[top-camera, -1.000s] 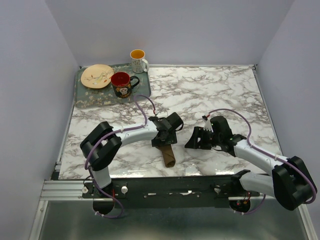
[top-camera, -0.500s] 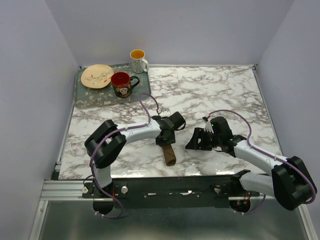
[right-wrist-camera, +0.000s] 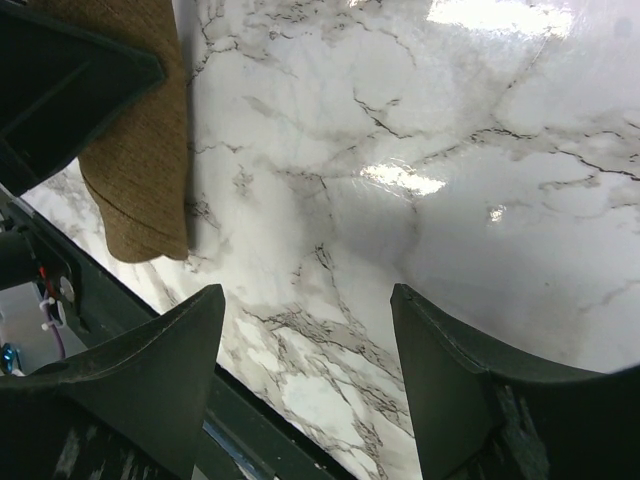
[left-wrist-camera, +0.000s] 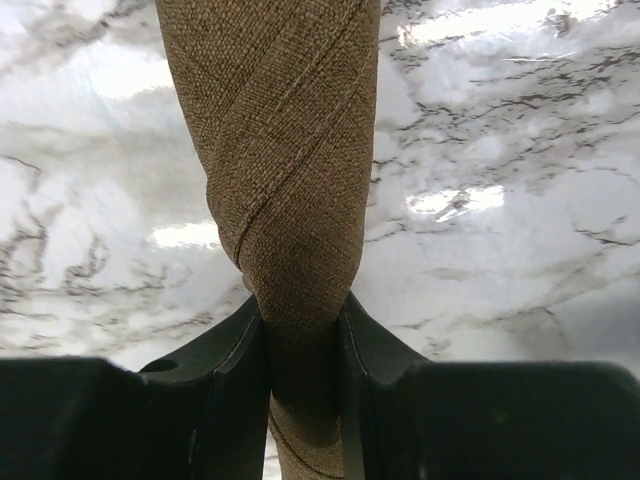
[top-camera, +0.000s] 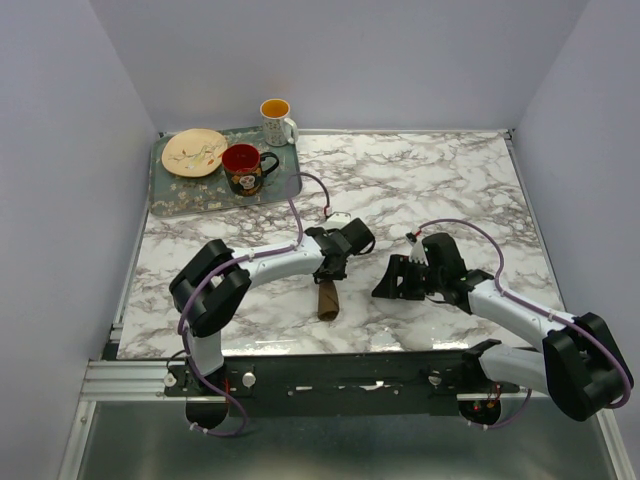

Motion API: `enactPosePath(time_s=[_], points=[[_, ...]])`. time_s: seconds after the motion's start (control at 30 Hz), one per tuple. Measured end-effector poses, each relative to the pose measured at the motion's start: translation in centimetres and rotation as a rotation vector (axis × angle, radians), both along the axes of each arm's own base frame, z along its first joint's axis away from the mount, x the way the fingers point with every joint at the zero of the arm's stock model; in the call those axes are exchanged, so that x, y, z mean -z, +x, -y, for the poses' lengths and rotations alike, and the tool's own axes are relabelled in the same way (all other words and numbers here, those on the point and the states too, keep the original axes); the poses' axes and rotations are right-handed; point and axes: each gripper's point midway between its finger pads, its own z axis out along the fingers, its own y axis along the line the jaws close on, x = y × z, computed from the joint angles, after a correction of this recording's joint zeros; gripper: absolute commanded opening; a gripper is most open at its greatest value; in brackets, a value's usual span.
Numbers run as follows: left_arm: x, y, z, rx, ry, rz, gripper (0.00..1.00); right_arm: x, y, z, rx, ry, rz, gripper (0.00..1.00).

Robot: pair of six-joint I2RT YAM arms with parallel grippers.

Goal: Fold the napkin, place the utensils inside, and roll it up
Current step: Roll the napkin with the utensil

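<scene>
The napkin [top-camera: 327,298] is a tight brown roll lying on the marble near the front edge. Its middle is pinched between the fingers of my left gripper [top-camera: 331,270]. In the left wrist view the woven roll [left-wrist-camera: 285,150] runs away from the camera, and my left gripper [left-wrist-camera: 303,320] is shut on it, with both black fingers pressing into the cloth. My right gripper [top-camera: 392,281] hovers to the right of the roll, open and empty. In its own view it [right-wrist-camera: 308,300] spans bare marble, with the napkin's end [right-wrist-camera: 140,170] at upper left. The utensils are hidden in every view.
A green tray [top-camera: 175,197] sits at the back left, holding a cream plate [top-camera: 195,152] and a red mug [top-camera: 243,167]. A white mug [top-camera: 276,121] stands at the tray's back right corner. The table's metal front rail [top-camera: 300,350] runs just below the roll.
My left gripper has closed onto the napkin roll and shifted slightly back. The roll's near end has swung left, so it lies straighter. The right arm has held still.
</scene>
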Motion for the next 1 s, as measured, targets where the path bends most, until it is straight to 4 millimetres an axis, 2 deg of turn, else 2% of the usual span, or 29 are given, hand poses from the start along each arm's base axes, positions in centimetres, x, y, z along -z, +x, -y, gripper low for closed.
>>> enactPosePath(time_s=[0.27,0.33,0.43,0.57,0.63,0.7,0.8,0.83,1.0], points=[[-0.6,2.2,-3.4,0.171,0.252,0.111,0.23,-0.1,0.2,0.1,0.000,-0.003,0.007,0.76],[-0.7,3.0,-4.5,0.210,0.345,0.142,0.16,-0.2,0.3,0.1,-0.002,-0.003,0.012,0.76],[-0.2,4.4,-6.7,0.301,0.552,0.171,0.16,-0.4,0.7,-0.1,-0.003,-0.002,0.014,0.76],[1.8,5.3,-10.1,0.410,0.802,0.147,0.18,-0.3,0.7,-0.1,-0.003,-0.003,0.012,0.76],[1.8,5.6,-10.8,0.441,0.843,0.141,0.20,-0.3,0.7,-0.1,-0.003,-0.004,0.012,0.76],[1.7,6.4,-10.7,0.476,0.860,0.155,0.21,-0.3,0.7,-0.1,-0.006,-0.004,0.011,0.76],[1.5,7.6,-10.3,0.512,0.855,0.175,0.30,-0.2,0.7,-0.1,-0.011,-0.005,0.010,0.76],[1.6,7.8,-10.3,0.522,0.849,0.174,0.35,-0.2,0.6,-0.2,-0.013,-0.004,0.010,0.76],[1.6,8.5,-9.9,0.549,0.818,0.168,0.43,-0.2,0.6,-0.2,-0.013,-0.003,0.010,0.76]])
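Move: The left gripper already pinches the rolled napkin near its middle, the roll running straight forward and back. The bare spot it is being taken to lies about 8 cm ahead, 10 cm left and 3 cm below. Beyond are the tray, its middle some 27 cm ahead and 26 cm left, and the red mug on it, about 26 cm ahead and 21 cm left. From the idle right hand the spot is roughly 12 cm ahead, 24 cm left and 3 cm down. Keep the left fingers pinched on the napkin roll and swing it left and forward towards the tray side, about 10 cm left, rolling the wrist nearly 50 degrees so the fingers come to point left and down. Turn it some 30 degrees clockwise as you go, sink about 2 cm towards the table, and finish by easing the roll forward. ##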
